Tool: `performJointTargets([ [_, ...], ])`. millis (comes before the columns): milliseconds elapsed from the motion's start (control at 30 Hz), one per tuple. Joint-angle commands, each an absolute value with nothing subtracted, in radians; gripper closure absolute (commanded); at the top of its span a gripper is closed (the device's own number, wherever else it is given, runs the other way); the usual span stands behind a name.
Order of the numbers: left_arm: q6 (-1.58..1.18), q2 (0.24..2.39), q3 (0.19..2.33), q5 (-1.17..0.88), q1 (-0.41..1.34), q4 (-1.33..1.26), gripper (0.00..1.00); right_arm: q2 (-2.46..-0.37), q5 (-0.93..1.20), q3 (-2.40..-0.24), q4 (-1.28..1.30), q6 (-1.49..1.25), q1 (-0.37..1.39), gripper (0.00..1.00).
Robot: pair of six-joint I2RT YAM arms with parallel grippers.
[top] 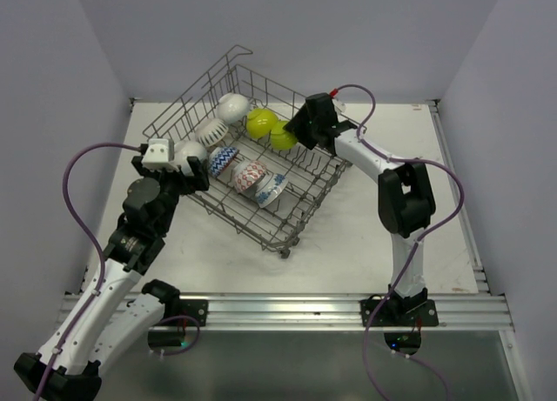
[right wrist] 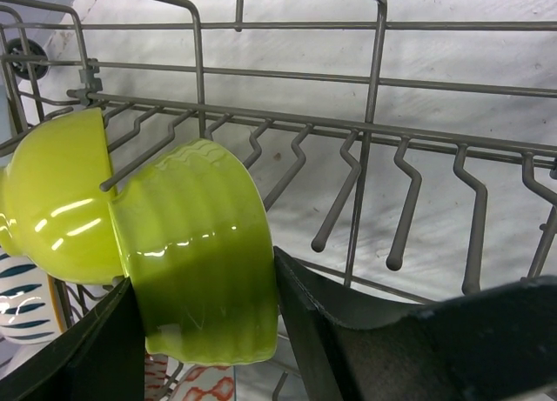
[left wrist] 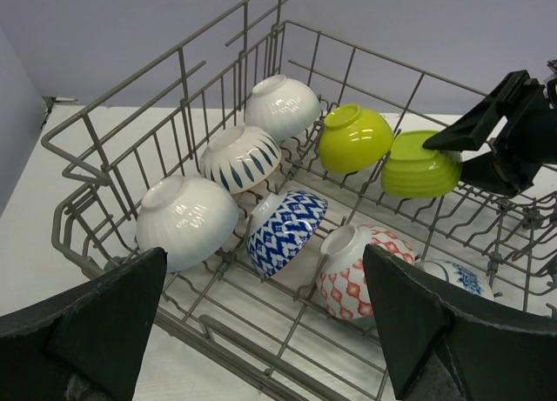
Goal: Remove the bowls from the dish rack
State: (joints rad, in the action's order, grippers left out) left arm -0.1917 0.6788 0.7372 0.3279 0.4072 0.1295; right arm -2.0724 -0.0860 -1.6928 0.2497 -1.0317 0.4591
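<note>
The grey wire dish rack [top: 287, 237] holds several bowls, all lying tilted among its tines. My right gripper [right wrist: 204, 288] reaches in over the rack's far right side, and its jaws press both sides of the ribbed lime bowl [right wrist: 200, 244], which still rests in the rack. A smooth lime bowl [right wrist: 52, 205] leans against that one. My left gripper [left wrist: 261, 331] hangs open over the rack's near left rim, nothing between its fingers. Just beyond it lie a ribbed white bowl [left wrist: 185, 218], a blue zigzag bowl [left wrist: 285, 230] and a red-patterned bowl [left wrist: 352, 270].
Further back in the rack sit a white bowl with blue strokes [left wrist: 241, 156] and a plain white bowl [left wrist: 283, 105]; a blue-flowered one [left wrist: 457, 277] lies at the right. The rack's tall wire sides [left wrist: 113, 149] and upright tines [right wrist: 400, 210] surround the bowls. Walls enclose the table on three sides.
</note>
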Motion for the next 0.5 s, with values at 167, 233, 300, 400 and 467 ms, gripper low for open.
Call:
performJointTargets([
  [167, -0.203, 0.680, 0.752, 0.337, 0.413, 0.112, 0.01, -1.950, -0.055, -1.692, 0.213, -1.028, 0.471, 0.62],
  [233, -0.202, 0.680, 0.752, 0.341, 0.413, 0.112, 0.01, -1.937, -0.055, -1.690, 0.221, -1.019, 0.471, 0.62],
  [300, -0.201, 0.683, 0.752, 0.342, 0.413, 0.112, 0.01, -1.908, -0.058, -1.681, 0.225, -1.006, 0.471, 0.62],
  [400, -0.199, 0.681, 0.752, 0.344, 0.413, 0.112, 0.01, -1.888, -0.048, -1.660, 0.230, -0.986, 0.471, 0.62],
  [467, -0.199, 0.683, 0.752, 0.342, 0.413, 0.112, 0.01, -1.862, -0.035, -1.645, 0.232, -0.977, 0.471, 0.62],
])
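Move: The right hand already grips the green bowl, whose middle is about 3 cm to its left, 1 cm ahead and 2 cm below. The yellow-green bowl is roughly 8 cm left and 3 cm ahead, and the red-patterned bowl some 11 cm left and 12 cm back; both sit a little lower. From the idle left hand the green bowl lies about 23 cm ahead, 26 cm right and 16 cm below. Keeping the green bowl pinched between its finger pads, the right hand raises it up out of the rack's tines, slowly at first and then quicker, by about 5 cm. It draws back a couple of centimetres on the way, away from the yellow-green bowl, with the wrist hardly turning. ##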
